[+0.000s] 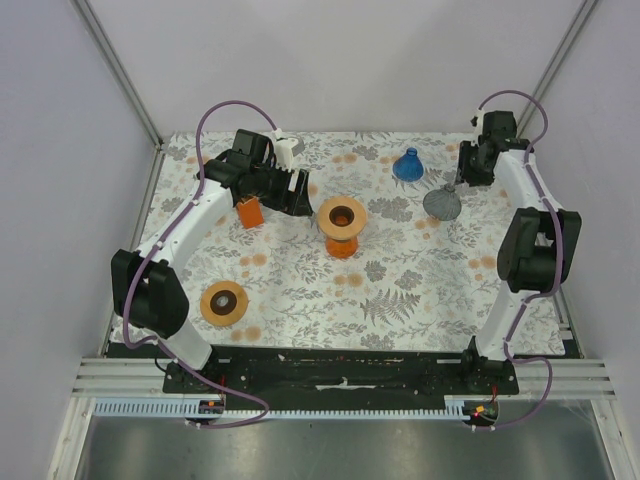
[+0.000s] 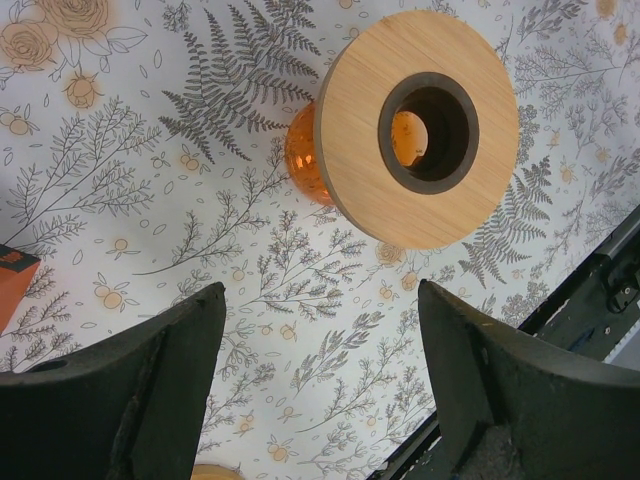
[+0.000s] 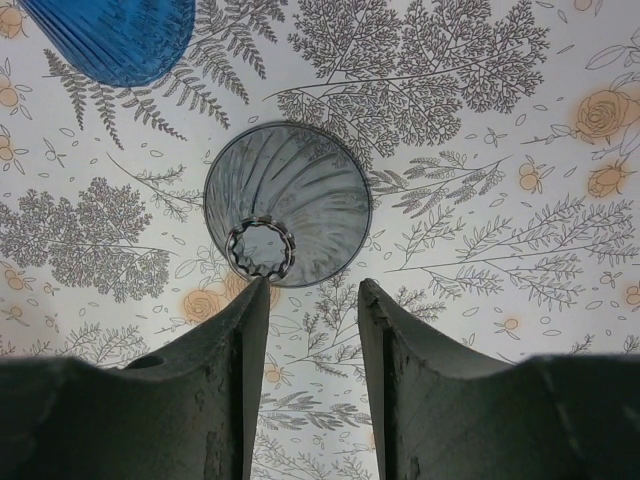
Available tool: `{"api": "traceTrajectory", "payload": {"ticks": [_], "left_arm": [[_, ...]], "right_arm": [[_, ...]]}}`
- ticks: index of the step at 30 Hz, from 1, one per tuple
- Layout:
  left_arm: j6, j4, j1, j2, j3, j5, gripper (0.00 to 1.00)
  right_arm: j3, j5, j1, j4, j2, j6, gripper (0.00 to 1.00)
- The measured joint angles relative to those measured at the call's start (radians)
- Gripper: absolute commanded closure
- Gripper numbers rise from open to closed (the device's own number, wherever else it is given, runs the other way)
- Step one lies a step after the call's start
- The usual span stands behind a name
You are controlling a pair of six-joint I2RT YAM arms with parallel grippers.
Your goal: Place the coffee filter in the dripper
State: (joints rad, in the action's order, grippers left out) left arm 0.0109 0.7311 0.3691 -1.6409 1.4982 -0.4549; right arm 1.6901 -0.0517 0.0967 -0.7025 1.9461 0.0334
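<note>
The coffee filter (image 1: 442,203), a grey translucent ribbed cone (image 3: 300,200), stands on its wide base on the floral cloth at the back right. My right gripper (image 3: 315,290) hovers just short of it, open with nothing between the fingers. Its left fingertip (image 3: 258,295) is close to the cone's narrow end. The same gripper (image 1: 462,180) shows in the top view beside the cone. The dripper (image 1: 325,215), a wooden ring on an orange glass body (image 2: 360,180), stands mid-table. My left gripper (image 2: 322,295) is wide open and empty, left of the dripper (image 1: 305,195).
A blue cone (image 1: 407,165) stands behind the grey one, top left in the right wrist view (image 3: 115,35). An orange block (image 1: 249,212) lies under the left arm. A second wooden ring (image 1: 208,302) sits front left. Metal frame posts and the black base rail (image 1: 340,365) bound the table.
</note>
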Motion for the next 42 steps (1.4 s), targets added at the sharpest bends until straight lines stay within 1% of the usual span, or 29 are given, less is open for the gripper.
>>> {"api": "traceTrajectory", "payload": {"ticks": [11,16,18,20,25,31,35,38,42], "left_arm": [[0.002,0.000,0.000,0.019,0.000,0.002,0.18],[0.004,0.000,0.000,0.029,0.000,0.002,0.18],[0.006,0.000,0.000,0.029,0.000,0.002,0.18],[0.006,0.000,0.000,0.029,0.000,0.002,0.18],[0.007,0.000,0.000,0.033,0.000,0.002,0.17],[0.014,0.006,0.000,0.042,0.000,-0.022,0.17],[0.022,0.026,0.000,0.048,0.009,-0.075,0.15],[0.031,0.050,0.000,0.048,0.047,-0.099,0.14],[0.035,0.063,0.000,0.048,0.151,-0.154,0.11]], "right_arm": [[0.029,-0.019,0.005,-0.005,0.078,0.001,0.55],[0.029,-0.032,0.005,-0.006,0.094,0.002,0.60],[0.029,-0.040,0.005,-0.006,0.096,0.001,0.65],[0.029,-0.051,0.005,-0.006,0.098,0.001,0.73],[0.029,-0.090,0.005,-0.012,0.105,0.003,0.99],[0.020,-0.127,0.006,-0.017,0.094,0.007,1.00],[-0.020,-0.162,0.006,-0.027,0.019,0.007,1.00],[-0.065,-0.201,0.005,-0.012,-0.114,0.010,1.00],[-0.098,-0.257,-0.008,0.038,-0.319,0.021,1.00]]}}
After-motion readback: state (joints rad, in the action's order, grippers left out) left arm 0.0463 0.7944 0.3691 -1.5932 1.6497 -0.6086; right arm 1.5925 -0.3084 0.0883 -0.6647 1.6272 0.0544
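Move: The upturned clear dripper stands with its spout up, its middle roughly 8 cm below the right hand, 2 cm to the left and about 1 cm ahead. The blue dripper lies some 12 cm ahead and 11 cm left of the right hand; the wood-collared orange carafe is about 28 cm left and 11 cm back. From the idle left hand the clear dripper is some 35 cm right, 11 cm ahead and 15 cm lower. The clear dripper's spout is pinched from above: the open right gripper sinks about 4 cm onto it, eases a little left and shuts. The right hand then lifts it quickly by some 13 cm, drifting back and left towards the carafe as its fingers tip up slightly. Meanwhile the empty left hand rises about 6 cm, away from the collar, still open. ##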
